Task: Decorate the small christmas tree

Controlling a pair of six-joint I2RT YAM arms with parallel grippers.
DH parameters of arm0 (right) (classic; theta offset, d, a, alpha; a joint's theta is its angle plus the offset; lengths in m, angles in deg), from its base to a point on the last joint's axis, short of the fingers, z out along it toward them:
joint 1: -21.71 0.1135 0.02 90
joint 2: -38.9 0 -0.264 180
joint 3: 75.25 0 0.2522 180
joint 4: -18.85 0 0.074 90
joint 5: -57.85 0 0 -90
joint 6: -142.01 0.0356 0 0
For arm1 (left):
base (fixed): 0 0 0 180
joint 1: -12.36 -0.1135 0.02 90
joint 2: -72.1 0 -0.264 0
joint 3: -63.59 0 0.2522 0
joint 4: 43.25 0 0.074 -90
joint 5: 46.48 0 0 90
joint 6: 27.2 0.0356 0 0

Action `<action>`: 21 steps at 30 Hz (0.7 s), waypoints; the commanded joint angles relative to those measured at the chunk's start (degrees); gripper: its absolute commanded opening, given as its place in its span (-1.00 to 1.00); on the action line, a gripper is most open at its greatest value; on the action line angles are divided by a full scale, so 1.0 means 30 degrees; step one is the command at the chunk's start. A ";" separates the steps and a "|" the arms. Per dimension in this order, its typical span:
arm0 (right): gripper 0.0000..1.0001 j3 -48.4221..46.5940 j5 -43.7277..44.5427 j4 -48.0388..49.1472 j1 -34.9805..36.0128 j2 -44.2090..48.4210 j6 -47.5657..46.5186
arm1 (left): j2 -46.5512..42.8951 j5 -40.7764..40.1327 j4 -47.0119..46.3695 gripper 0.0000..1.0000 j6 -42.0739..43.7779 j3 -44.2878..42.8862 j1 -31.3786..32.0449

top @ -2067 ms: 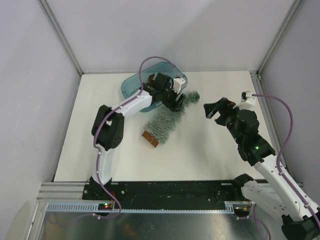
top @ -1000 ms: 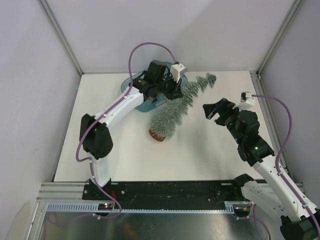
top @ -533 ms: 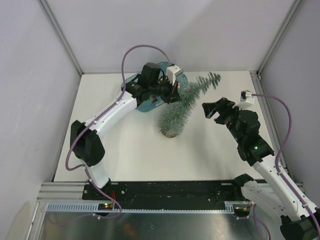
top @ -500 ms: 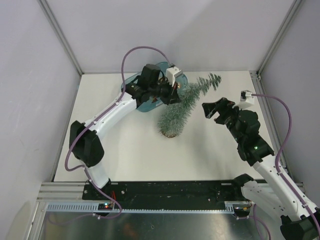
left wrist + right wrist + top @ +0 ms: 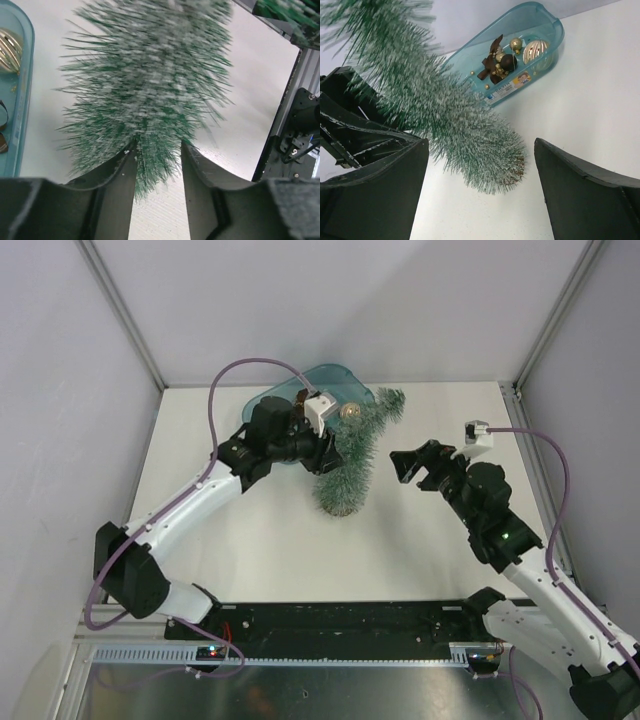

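The small christmas tree (image 5: 348, 465) stands on its base mid-table, its tip toward the back right; it also fills the left wrist view (image 5: 150, 80) and shows in the right wrist view (image 5: 460, 130). My left gripper (image 5: 330, 452) sits against the tree's left side. Its jaws (image 5: 159, 147) are parted, with only needle tips and bare table between them. My right gripper (image 5: 412, 462) hovers to the right of the tree, wide open (image 5: 480, 145) and empty, facing the tree's lower part.
A teal tub (image 5: 335, 375) lies behind the tree at the back. It holds a gold bauble (image 5: 536, 50), a dark bauble (image 5: 508, 61) and a brown star-shaped ornament (image 5: 492, 62). Grey walls close in the table on three sides.
The left arm raised the lying tree onto its base. Its jaws, shut on the tree before, have parted. The right gripper edged left toward the tree.
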 commanded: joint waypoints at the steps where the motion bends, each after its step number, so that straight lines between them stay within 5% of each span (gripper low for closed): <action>1: 0.82 -0.0039 0.0502 0.0955 0.0377 -0.0060 -0.0408 | -0.0861 -0.0781 -0.0561 -0.02 -0.0227 0.0746 0.0116; 8: 0.82 -0.0058 0.0605 0.1387 0.0657 -0.0125 -0.0432 | -0.0934 -0.2229 -0.0589 0.45 -0.0041 0.1251 0.0077; 21: 0.82 -0.0041 0.0442 0.2006 0.0918 -0.0957 -0.0416 | -0.3129 -0.1686 0.0762 0.98 0.0351 0.2478 -0.0178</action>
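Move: The tree's middle stands about 6 cm to the right of the left gripper, 4 cm ahead and some 7 cm below it; its top is bent off to the right. The ornament box lies about 27 cm ahead, 7 cm left and 21 cm down, with the striped ball in it 28 cm ahead and 6 cm right at about the same depth. From the right gripper, the tree is roughly 13 cm left, 6 cm ahead and 9 cm below. Spread the left gripper's already parting fingers from under half open to fully open beside the tree's upper part, giving the tree free room. As they spread, ease the hand about 3 cm to the left, dipping a bit under 2 cm early on, and let the wrist turn some 5 degrees counter-clockwise. ##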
